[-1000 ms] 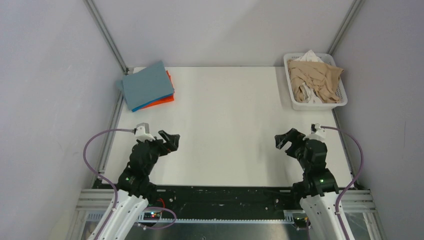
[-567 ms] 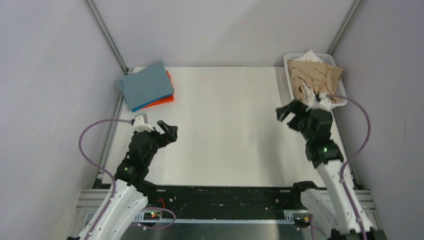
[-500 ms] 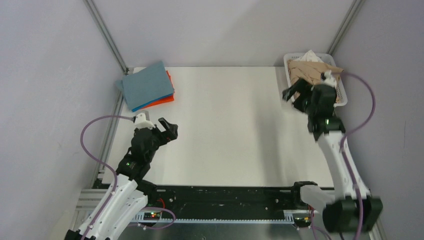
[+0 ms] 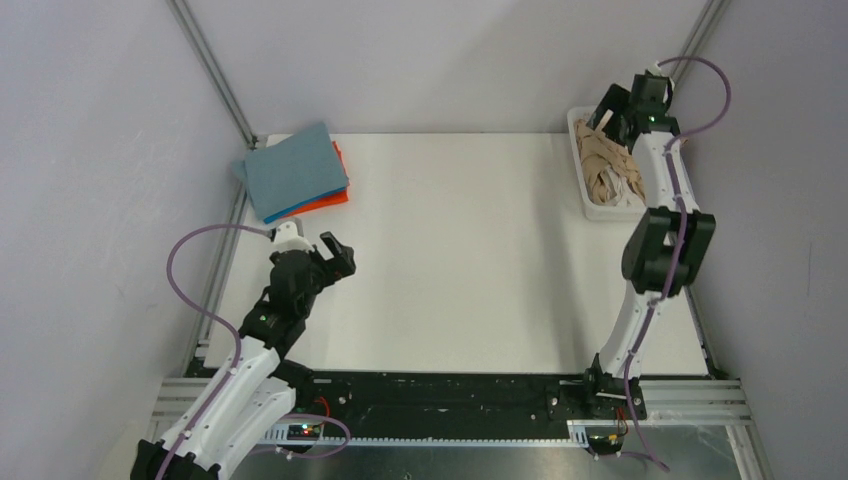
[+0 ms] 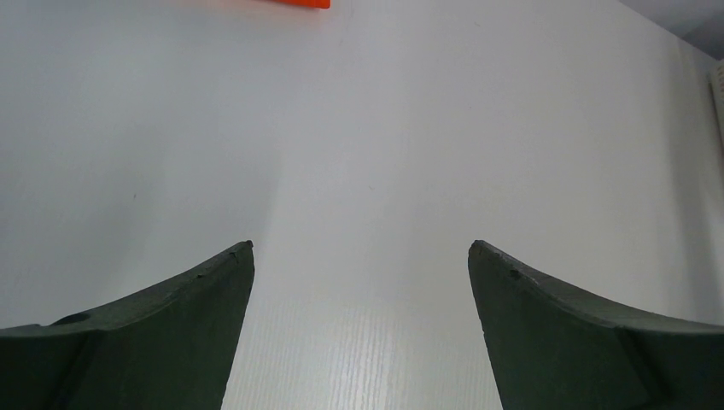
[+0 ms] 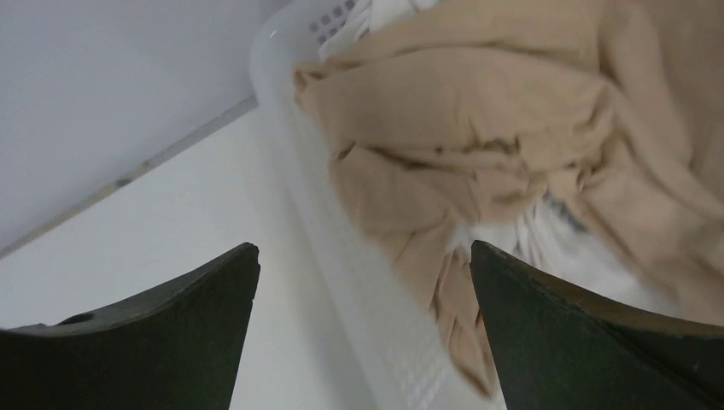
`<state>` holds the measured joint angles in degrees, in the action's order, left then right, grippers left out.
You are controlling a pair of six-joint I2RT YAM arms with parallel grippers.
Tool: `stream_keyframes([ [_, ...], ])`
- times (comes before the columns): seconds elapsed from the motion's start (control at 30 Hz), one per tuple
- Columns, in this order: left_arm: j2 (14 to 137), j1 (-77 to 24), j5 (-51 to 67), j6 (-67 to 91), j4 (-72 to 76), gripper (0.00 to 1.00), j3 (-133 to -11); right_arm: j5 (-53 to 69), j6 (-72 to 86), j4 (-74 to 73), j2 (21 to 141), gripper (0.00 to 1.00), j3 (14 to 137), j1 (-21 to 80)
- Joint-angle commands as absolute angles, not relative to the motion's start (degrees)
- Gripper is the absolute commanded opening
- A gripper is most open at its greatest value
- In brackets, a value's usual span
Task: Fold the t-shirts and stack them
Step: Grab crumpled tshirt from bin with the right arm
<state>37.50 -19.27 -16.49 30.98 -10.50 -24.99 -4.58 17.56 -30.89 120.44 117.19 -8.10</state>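
A folded stack of t-shirts lies at the table's back left, a grey-blue one (image 4: pixel 295 170) on top of bright blue and orange (image 4: pixel 338 197) layers. A crumpled tan-beige t-shirt (image 4: pixel 612 165) fills the white basket (image 4: pixel 600 212) at the back right, with white cloth (image 6: pixel 563 248) under it. My right gripper (image 4: pixel 608 112) hangs open above the basket's far end. In the right wrist view its fingertips (image 6: pixel 363 248) straddle the basket rim (image 6: pixel 341 256), clear of the tan t-shirt (image 6: pixel 478 111). My left gripper (image 4: pixel 338 258) is open over bare table, nothing between its fingers (image 5: pixel 361 248).
The white table (image 4: pixel 460 250) stretches between the stack and the basket. Grey walls and metal frame posts close in the back and both sides. A corner of the orange shirt (image 5: pixel 299 2) shows at the top of the left wrist view.
The right arm has swung from the near right of the table out to the far right, ending over the basket. The left arm has barely shifted.
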Motion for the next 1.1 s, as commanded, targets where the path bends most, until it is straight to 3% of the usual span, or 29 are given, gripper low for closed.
stream_keyframes([
  [0.0,37.3,-19.5,-19.5,29.3,-7.2,0.98,-25.4,-6.9,8.6,-34.0,129.9,0.95,128.9,-8.0],
  [0.27,38.5,-19.4,-21.2,29.1,-7.0,0.98,-25.4,-5.1,4.7,-28.3,136.0,0.89,131.0,-8.1],
  [0.4,39.3,-19.4,-21.6,29.1,-7.0,0.98,-25.5,-6.0,4.0,-27.9,137.4,0.78,130.8,-8.1],
  [0.47,39.6,-19.4,-21.5,29.1,-7.0,0.98,-25.6,-6.6,3.7,-27.6,137.7,0.64,130.6,-8.1],
  [0.53,39.9,-19.4,-21.2,29.2,-7.1,0.98,-25.7,-7.0,3.7,-27.2,137.6,0.36,130.6,-8.1],
  [0.6,40.2,-19.4,-21.2,29.3,-7.0,0.98,-25.8,-7.1,3.6,-26.8,137.0,0.22,130.7,-8.1],
  [0.67,40.3,-19.5,-21.2,29.4,-7.1,0.98,-25.8,-7.5,3.3,-26.5,136.0,0.14,130.8,-8.0],
  [0.87,39.9,-19.4,-20.6,29.7,-7.1,0.98,-25.8,-10.2,2.5,-24.8,130.8,0.03,130.9,-8.0],
  [1.07,38.4,-19.4,-20.2,29.9,-7.0,0.98,-25.6,-11.6,1.5,-21.8,122.7,0.01,130.9,-7.9],
])
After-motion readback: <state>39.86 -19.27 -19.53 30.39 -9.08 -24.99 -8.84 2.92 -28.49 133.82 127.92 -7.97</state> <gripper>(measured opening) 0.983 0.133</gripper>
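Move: The crumpled tan t-shirt is in the bin beneath my right hand; its middle is roughly 2 cm ahead, 4 cm to the right and 10 cm below. The white bin around it centres about 1 cm ahead, 6 cm right and 14 cm down, and some white cloth peeks out near its far rim, some 9 cm ahead, 4 cm right and 10 cm below. From my left hand the tan shirt lies about 32 cm ahead, 65 cm right and 4 cm lower. I drop my right hand, fingers wide open, about 9 cm into the bin while easing some 4 cm forward, onto the left part of the tan shirt. There I shut the fingers to pinch a fold, rolling the hand's left side down about 10 degrees, then start drawing it up roughly 4 cm, drifting slightly right. ##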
